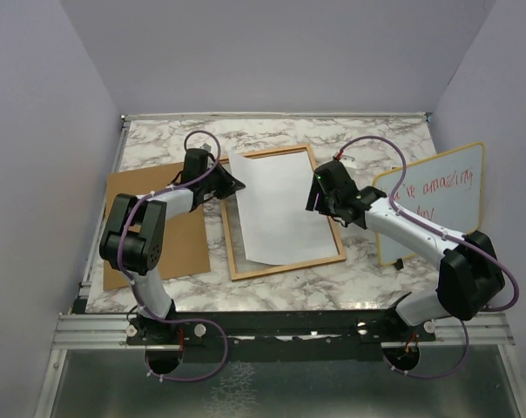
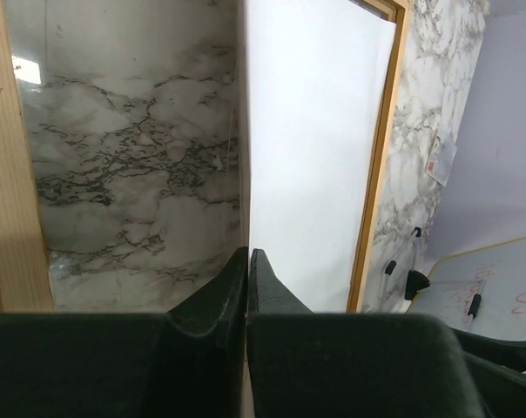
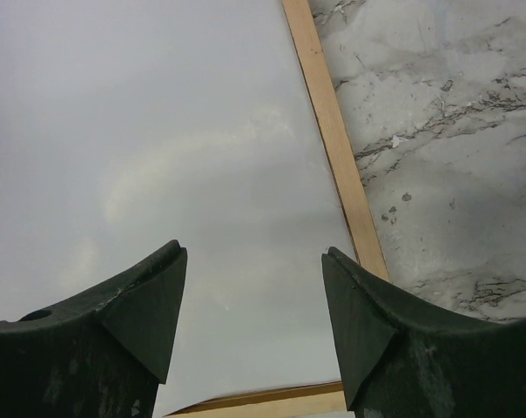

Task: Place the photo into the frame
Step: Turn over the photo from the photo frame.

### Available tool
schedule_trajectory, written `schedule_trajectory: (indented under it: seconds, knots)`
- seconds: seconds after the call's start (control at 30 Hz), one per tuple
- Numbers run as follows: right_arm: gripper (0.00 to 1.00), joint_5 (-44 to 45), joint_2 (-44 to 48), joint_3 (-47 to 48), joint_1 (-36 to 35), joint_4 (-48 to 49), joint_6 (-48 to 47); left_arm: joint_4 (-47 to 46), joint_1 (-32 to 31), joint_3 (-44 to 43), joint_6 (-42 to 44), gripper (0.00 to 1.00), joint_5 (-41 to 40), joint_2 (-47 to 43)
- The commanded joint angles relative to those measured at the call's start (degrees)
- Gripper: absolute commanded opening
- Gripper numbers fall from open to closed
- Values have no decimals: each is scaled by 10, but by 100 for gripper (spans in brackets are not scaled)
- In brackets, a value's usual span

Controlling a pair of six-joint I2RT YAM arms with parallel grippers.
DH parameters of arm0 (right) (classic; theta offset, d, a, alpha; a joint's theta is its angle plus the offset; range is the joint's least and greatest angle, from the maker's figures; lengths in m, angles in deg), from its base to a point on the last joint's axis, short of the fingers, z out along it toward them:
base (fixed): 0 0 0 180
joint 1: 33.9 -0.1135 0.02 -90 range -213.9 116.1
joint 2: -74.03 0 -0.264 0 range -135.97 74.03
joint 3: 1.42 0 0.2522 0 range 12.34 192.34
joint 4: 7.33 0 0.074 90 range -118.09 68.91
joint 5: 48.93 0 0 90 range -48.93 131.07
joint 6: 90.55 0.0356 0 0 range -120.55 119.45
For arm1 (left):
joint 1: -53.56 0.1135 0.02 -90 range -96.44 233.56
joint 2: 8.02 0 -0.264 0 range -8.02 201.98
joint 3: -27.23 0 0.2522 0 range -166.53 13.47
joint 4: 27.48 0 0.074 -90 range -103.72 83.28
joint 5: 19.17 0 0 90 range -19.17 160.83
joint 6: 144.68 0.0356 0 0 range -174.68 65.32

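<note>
The photo [image 1: 280,209] lies white side up and slightly askew inside the frame [image 1: 285,266], a thin orange-brown wooden rim on the marble table. My left gripper [image 1: 235,185] is shut at the photo's left edge. In the left wrist view the sheet's [image 2: 315,148] edge runs straight into the closed fingertips [image 2: 247,252], with the frame's rim [image 2: 381,174] beyond. My right gripper [image 1: 318,193] hangs open just above the photo's right side. In the right wrist view the white sheet [image 3: 158,131] fills the gap between the spread fingers [image 3: 254,250], beside the rim [image 3: 333,131].
A brown cork-like back board [image 1: 150,226] lies flat at the left, partly under my left arm. A yellow-rimmed whiteboard [image 1: 446,196] with red handwriting leans at the right, behind my right arm. Purple walls close in on three sides.
</note>
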Motion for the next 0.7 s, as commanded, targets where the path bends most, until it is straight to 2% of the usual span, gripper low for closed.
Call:
schedule_trajectory:
  seconds: [0.0,0.1,0.23,0.37,0.53,0.67]
  knots:
    - [68,-10,18,-11,2,7,8,7,-4,-4,4,15,-9,1]
    - [68,-10,18,-13,2,8,8,29,-5,-6,11,38,-33,-11]
    - [68,-15,18,-17,2,13,10,60,-7,-19,26,58,-45,-22]
    - [68,-17,16,-17,2,15,11,111,-11,-37,44,70,-73,-38]
    - [68,-21,16,-16,2,14,9,223,-11,-68,77,86,-141,-58]
    - [68,-28,18,-14,2,16,6,274,-11,-84,101,89,-174,-71]
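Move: My left hand still pinches the left edge of the photo, white back up. The frame it goes into has its middle about 9 cm to the hand's right, 7 cm back and 4 cm below; its left bar has its middle some 4 cm left and 8 cm back, and the brown backing board lies roughly 23 cm left and 11 cm back. From my idle right hand, the frame's middle is about 8 cm left, level with it and some 8 cm below. I let go of the photo's left edge beside the frame's left bar: my left fingers spread from shut to almost wide open while the hand dips about 1 cm. With the edge free, I draw the hand roughly 2.5 cm to the left towards that bar and lift a couple of centimetres off the low point, rolling its left side up some 15 degrees. ##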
